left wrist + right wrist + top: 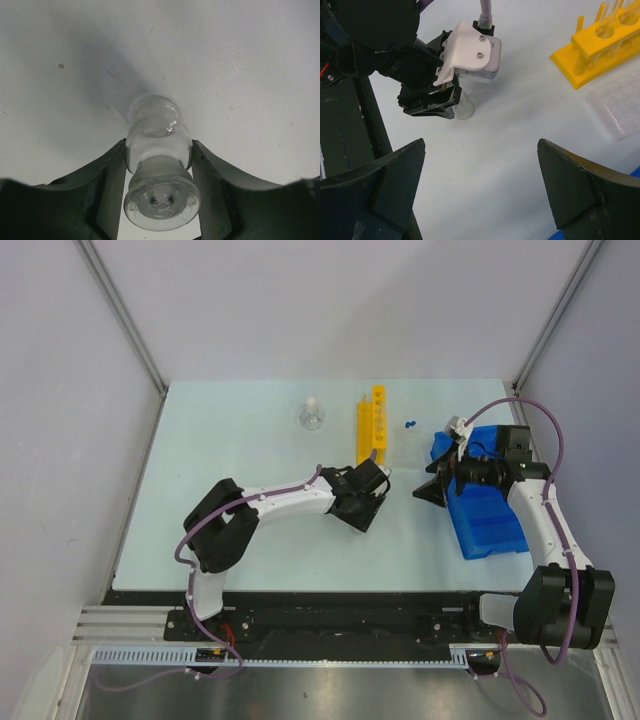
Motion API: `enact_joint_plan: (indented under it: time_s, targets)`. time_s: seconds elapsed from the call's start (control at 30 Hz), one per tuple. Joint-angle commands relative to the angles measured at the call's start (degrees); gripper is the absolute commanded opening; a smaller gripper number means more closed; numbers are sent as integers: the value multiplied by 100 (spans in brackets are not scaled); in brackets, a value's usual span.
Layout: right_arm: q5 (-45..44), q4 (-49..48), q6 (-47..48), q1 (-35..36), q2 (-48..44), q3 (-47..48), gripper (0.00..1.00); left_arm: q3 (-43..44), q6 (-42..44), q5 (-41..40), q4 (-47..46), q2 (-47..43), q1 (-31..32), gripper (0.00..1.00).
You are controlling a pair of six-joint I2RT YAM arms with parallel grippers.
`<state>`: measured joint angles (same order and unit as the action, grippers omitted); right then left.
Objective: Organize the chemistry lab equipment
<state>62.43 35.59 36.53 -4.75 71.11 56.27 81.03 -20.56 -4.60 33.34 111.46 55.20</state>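
Note:
My left gripper (158, 150) is shut on a small clear beaker (159, 145), both fingers pressed against its sides just above the pale table. From the right wrist view the same beaker (465, 107) shows under the left gripper's fingers. In the top view the left gripper (372, 485) sits just below the yellow holed tube rack (372, 425). My right gripper (481, 142) is open and holds nothing; it hangs at the left edge of the blue compartmented bin (485, 512). The small clear flask with white stopper (312, 415) stands at the back.
Two blue-capped tubes (410, 424) lie right of the rack. A clear tray (619, 111) lies flat beside the rack (600, 42). Grey walls close in the table on three sides.

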Motion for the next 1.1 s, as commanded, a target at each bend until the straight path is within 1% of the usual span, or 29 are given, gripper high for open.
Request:
enact_joint_plan:
  time_s: [0.0,0.07,0.1,0.2,0.37,0.5,0.57,0.63,0.67,0.73,0.77,0.83,0.87,0.9,0.93,0.97,1.0,1.07]
  targets:
    - [120,18,143,-43,17,15,100,220,-63,-243,129,-80,44,64]
    - [111,26,187,-52,8,15,100,194,-63,-278,76,-142,52,72]
    - [111,61,205,-69,17,7,100,159,-80,-296,50,-255,52,79]
    - [137,123,310,-104,-1,16,100,123,-106,-348,6,-466,52,88]
    - [357,404,688,-184,-27,7,100,53,-124,-322,-178,-906,52,93]
    - [427,615,1004,-280,-80,16,100,-350,-142,-278,-495,-1521,44,98]
    - [463,668,1092,-324,-89,16,100,-544,-150,-296,-714,-1977,44,100]
    - [471,686,1145,-325,-124,16,100,-860,-142,-322,-933,-2294,9,100]
    - [471,668,1180,-307,-133,16,100,-957,-133,-331,-996,-2600,-18,100]
    - [402,581,1128,-246,-176,16,100,-1256,-72,-401,-1110,-2953,-114,100]
    - [340,476,1093,-132,-237,16,100,-1361,-63,-427,-1145,-3320,-158,100]
    - [130,501,1285,26,-308,24,100,-1704,-36,-428,-1277,-3726,-378,100]
    - [59,710,1469,140,-369,16,100,-1818,-19,-349,-1321,-3972,-483,100]
    - [24,877,1784,324,-387,16,100,-2054,-19,-296,-1356,-4409,-754,100]
    - [-55,1018,2179,422,-405,16,100,-2170,16,-200,-1452,-4666,-913,100]
    - [-117,1081,2243,457,-423,16,100,-2284,60,18,-1506,-4869,-1080,100]
    - [-196,1081,2209,745,-388,33,100,-2450,113,134,-1532,-5271,-1447,100]
    - [-450,1160,2279,940,-326,77,100,-2540,315,318,-1454,-5537,-1827,100]
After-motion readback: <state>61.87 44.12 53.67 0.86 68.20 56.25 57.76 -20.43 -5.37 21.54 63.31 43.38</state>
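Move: The glass vial is still upright between my left fingers, its middle about 1 cm below the hand point and straight under it, already down at table level. The yellow rack stands some 26 cm ahead of my left hand and 5 cm right, the clear tray about 22 cm ahead and 14 cm right, the round flask 29 cm ahead and 11 cm left. From my right hand the vial is about 13 cm left, 4 cm back and 17 cm below. My left hand stays put while its fingers open wide and let go of the vial, then I lift it nearly straight up off the glass, about 19 cm, and swing away some 11 cm left near the end, the fingers tipping from steeply down to out forward and right. Late on, my open right hand eases about 3 cm back and 2 cm left, turning slightly counter-clockwise, towards the vial. ##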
